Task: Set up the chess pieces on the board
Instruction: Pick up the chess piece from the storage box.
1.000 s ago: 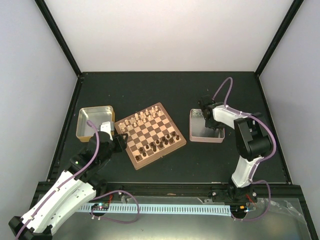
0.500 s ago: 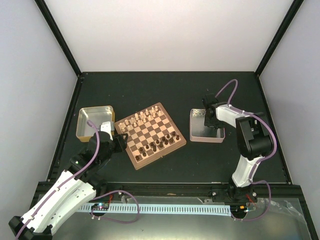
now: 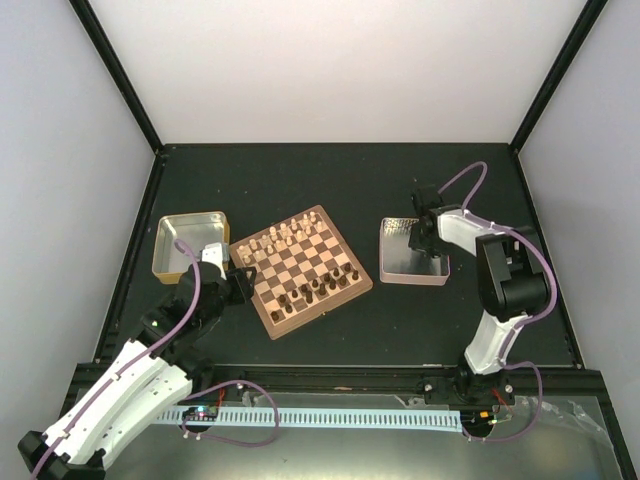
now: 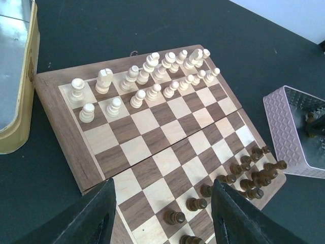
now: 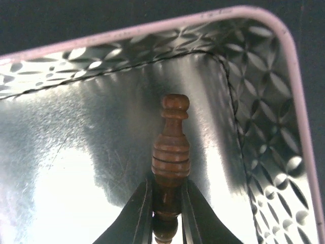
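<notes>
The board (image 3: 302, 264) lies at mid-table, with cream chess pieces (image 3: 275, 240) along its far-left side and dark chess pieces (image 3: 315, 288) along its near-right side. In the left wrist view the cream pieces (image 4: 152, 76) fill two rows, and several dark ones (image 4: 244, 178) stand at the lower right. My left gripper (image 4: 162, 182) hangs open over the board's (image 4: 152, 122) near-left edge, holding nothing. My right gripper (image 5: 167, 185) is down inside the pinkish tin (image 5: 152, 25), shut on a dark brown turned piece (image 5: 171, 152).
A gold-sided tin (image 3: 190, 218) sits left of the board, close to my left gripper (image 3: 243, 280). The pinkish tin (image 3: 412, 280) stands right of the board, with my right gripper (image 3: 420, 240) in it. Black frame rails border the dark table.
My right gripper has shifted a little inside the pinkish tin and closed on the dark piece. The left arm has not moved.
</notes>
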Robot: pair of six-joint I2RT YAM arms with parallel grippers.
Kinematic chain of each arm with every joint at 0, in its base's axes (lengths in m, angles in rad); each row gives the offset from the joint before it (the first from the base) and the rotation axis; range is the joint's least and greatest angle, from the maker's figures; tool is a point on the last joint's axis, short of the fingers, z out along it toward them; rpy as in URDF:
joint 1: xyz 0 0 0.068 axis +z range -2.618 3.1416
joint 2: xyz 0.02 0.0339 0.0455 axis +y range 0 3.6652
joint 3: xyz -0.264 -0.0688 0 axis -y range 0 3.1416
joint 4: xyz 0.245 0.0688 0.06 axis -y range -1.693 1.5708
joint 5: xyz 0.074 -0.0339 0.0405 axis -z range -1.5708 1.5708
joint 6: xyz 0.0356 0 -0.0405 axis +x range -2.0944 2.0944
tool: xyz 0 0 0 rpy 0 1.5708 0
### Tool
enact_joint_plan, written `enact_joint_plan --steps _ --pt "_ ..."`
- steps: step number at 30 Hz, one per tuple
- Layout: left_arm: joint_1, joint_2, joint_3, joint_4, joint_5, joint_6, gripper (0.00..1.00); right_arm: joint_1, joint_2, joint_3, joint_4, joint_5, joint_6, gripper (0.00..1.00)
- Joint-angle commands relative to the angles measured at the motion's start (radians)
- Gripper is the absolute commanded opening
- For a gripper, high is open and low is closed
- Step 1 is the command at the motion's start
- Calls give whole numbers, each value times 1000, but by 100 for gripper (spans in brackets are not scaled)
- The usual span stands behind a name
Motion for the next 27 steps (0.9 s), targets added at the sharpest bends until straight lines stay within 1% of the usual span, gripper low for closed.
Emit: enact_joint_plan --steps 1,3,6,9,12,17,20,21,24,27 --pt "7 0 26 17 16 18 53 -5 -69 -53 55 -87 -3 7" --pt "8 4 27 29 26 20 54 -5 -138 -89 105 -129 -27 8" --pt "8 16 31 60 63 28 56 -5 -270 -154 198 -230 -83 8" --pt "8 30 35 122 149 45 59 -5 -373 -202 263 -340 -118 8" --pt "8 40 43 189 231 54 62 -3 -469 -243 330 -495 -109 8" --pt "9 53 71 294 347 52 68 15 -628 -336 563 -831 -95 8" --pt "10 69 94 363 433 32 72 75 -698 -365 678 -1028 -89 9" --pt "10 77 102 383 462 22 74 97 -713 -371 703 -1067 -91 9" --pt "12 102 118 459 564 -27 77 168 -737 -374 760 -1158 -101 10" --pt "14 135 132 551 700 -82 80 251 -738 -354 771 -1219 -134 10"
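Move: Off to the left hand's right, about 46 cm away, 15 cm farther out and 15 cm below, the dark chess piece is already pinched in the right fingers. Seen from the right hand, the left gripper is thus 46 cm left, 15 cm back and 15 cm higher. The pink storage box is centred about 4 cm left of the right hand and 2 cm farther out; the chessboard's middle is 37 cm left and 5 cm back, the row of dark pieces 31 cm left and 9 cm back. Keeping its pinch on the dark piece, the right hand lifts out of the storage box, then swings left and back as it climbs: some 25 cm up, 19 cm left and 11 cm back in all, the wrist turning from pointing down to pointing left towards the left gripper. The left hand comes to meet it, rising about 10 cm and going 9 cm right, turning clockwise and tipping up, fingers opening wider. ##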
